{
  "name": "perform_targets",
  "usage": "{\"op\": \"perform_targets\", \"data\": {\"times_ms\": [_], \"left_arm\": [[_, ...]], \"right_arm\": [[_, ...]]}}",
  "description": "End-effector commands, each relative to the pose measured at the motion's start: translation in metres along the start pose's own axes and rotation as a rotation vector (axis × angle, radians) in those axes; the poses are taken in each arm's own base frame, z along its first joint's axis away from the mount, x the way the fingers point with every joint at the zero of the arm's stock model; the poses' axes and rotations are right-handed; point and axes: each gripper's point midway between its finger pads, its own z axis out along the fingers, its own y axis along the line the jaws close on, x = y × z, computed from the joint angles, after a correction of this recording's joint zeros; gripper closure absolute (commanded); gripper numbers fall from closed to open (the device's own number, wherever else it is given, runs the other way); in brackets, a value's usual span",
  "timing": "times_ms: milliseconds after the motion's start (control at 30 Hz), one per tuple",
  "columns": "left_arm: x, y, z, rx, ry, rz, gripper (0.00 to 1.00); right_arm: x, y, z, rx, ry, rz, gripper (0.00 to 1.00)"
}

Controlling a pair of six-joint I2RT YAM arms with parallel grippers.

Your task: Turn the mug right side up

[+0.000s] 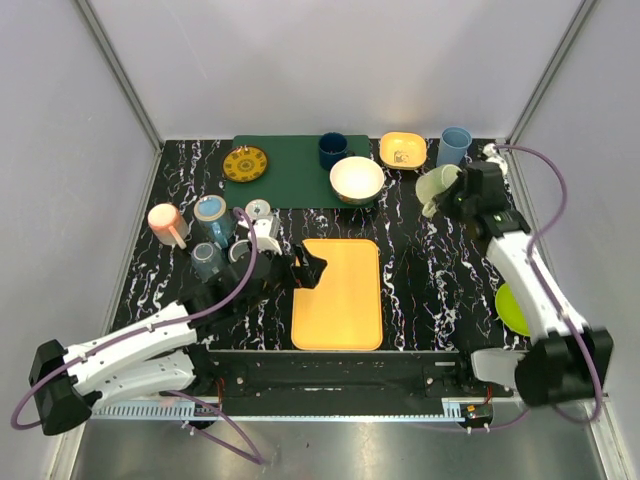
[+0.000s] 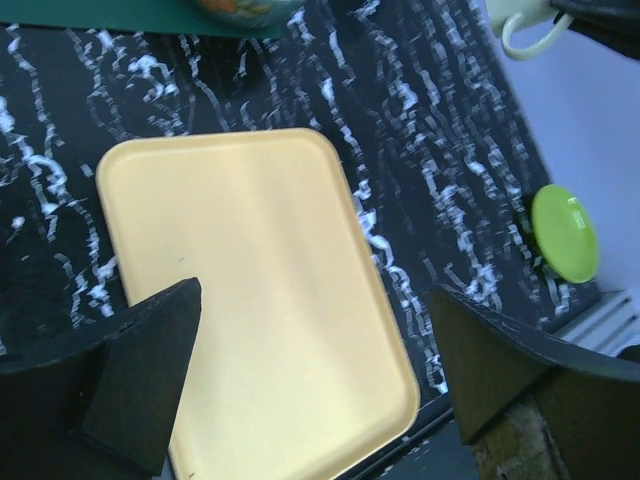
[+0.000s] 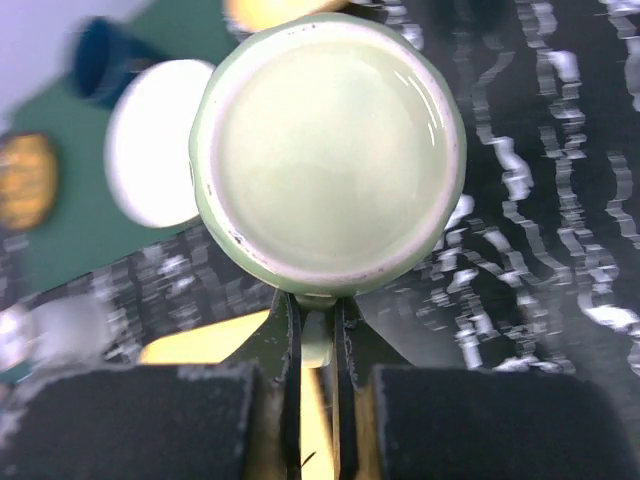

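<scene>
My right gripper is shut on the handle of a pale green mug at the back right of the table. In the right wrist view the fingers pinch the handle, and the mug shows me a round face with a white ring; I cannot tell whether this is its base or its mouth. The mug seems to be held off the table and tilted. Its handle also shows in the left wrist view. My left gripper is open and empty over the orange tray, also seen in the left wrist view.
A green mat at the back holds a yellow plate, a dark blue mug and a white bowl. An orange bowl and a blue cup stand behind the mug. Several cups cluster at the left. A lime plate lies at the right.
</scene>
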Motion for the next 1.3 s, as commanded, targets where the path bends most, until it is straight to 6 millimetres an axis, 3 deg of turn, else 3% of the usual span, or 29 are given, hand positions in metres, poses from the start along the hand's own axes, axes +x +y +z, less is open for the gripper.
{"op": "perform_targets", "data": {"times_ms": [0,33,67,233,333,500,667,833,967,1133,1267], "left_arm": [[-0.041,-0.047,0.0,0.21,-0.117,-0.146,0.01],[-0.041,-0.057,-0.003,0.275,-0.103,-0.172,0.01],[-0.056,-0.065,-0.005,0.331,-0.151,-0.206,0.01],[-0.069,-0.106,-0.015,0.593,-0.124,-0.311,0.01],[-0.072,-0.134,-0.018,0.766,-0.093,-0.366,0.01],[-0.079,-0.155,-0.015,0.957,-0.124,-0.48,0.01],[-0.083,-0.17,-0.007,1.07,-0.116,-0.546,0.01],[-0.086,-0.176,0.003,1.075,-0.113,-0.55,0.08],[-0.092,-0.178,0.006,1.075,-0.139,-0.555,0.19],[-0.097,-0.182,0.01,1.096,-0.141,-0.57,0.45],[-0.102,-0.185,0.008,1.126,-0.153,-0.592,0.52]], "right_arm": [[-0.018,0.078,-0.089,-0.521,-0.08,0.136,1.0],[-0.024,0.091,-0.104,-0.62,-0.11,0.143,1.0],[-0.016,0.103,-0.121,-0.716,-0.058,0.171,1.0],[-0.011,0.126,-0.186,-1.001,-0.049,0.182,1.0],[0.0,0.134,-0.21,-1.113,-0.011,0.183,1.0],[0.024,0.133,-0.214,-1.162,0.07,0.239,1.0],[0.032,0.137,-0.219,-1.207,0.08,0.23,1.0],[0.035,0.141,-0.224,-1.226,0.092,0.209,1.0],[0.037,0.144,-0.226,-1.236,0.103,0.192,1.0],[0.048,0.144,-0.222,-1.231,0.13,0.185,1.0],[0.055,0.145,-0.224,-1.246,0.144,0.153,1.0]]}}
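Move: The upside-down mug, already pinched by its handle in the right gripper, sits about 5 cm ahead of the right hand. From the open left hand it is some 34 cm to the right and 21 cm ahead, about level. The left gripper is about 32 cm to the right hand's left and 16 cm back. Also from the right hand, the white bowl lies some 19 cm ahead, 20 cm left and the yellow tray's middle 11 cm back, 26 cm left, 13 and 17 cm below. The mug goes left, back and up, about 24 cm in all, towards the left hand above the tray's far part, the right gripper keeping its handle pinched while the wrist turns counter-clockwise and rolls its left side up. The left hand comes 14 cm right and 10 cm up to meet it, rolling left side down and turning clockwise, then half closes its fingers around the handle. ##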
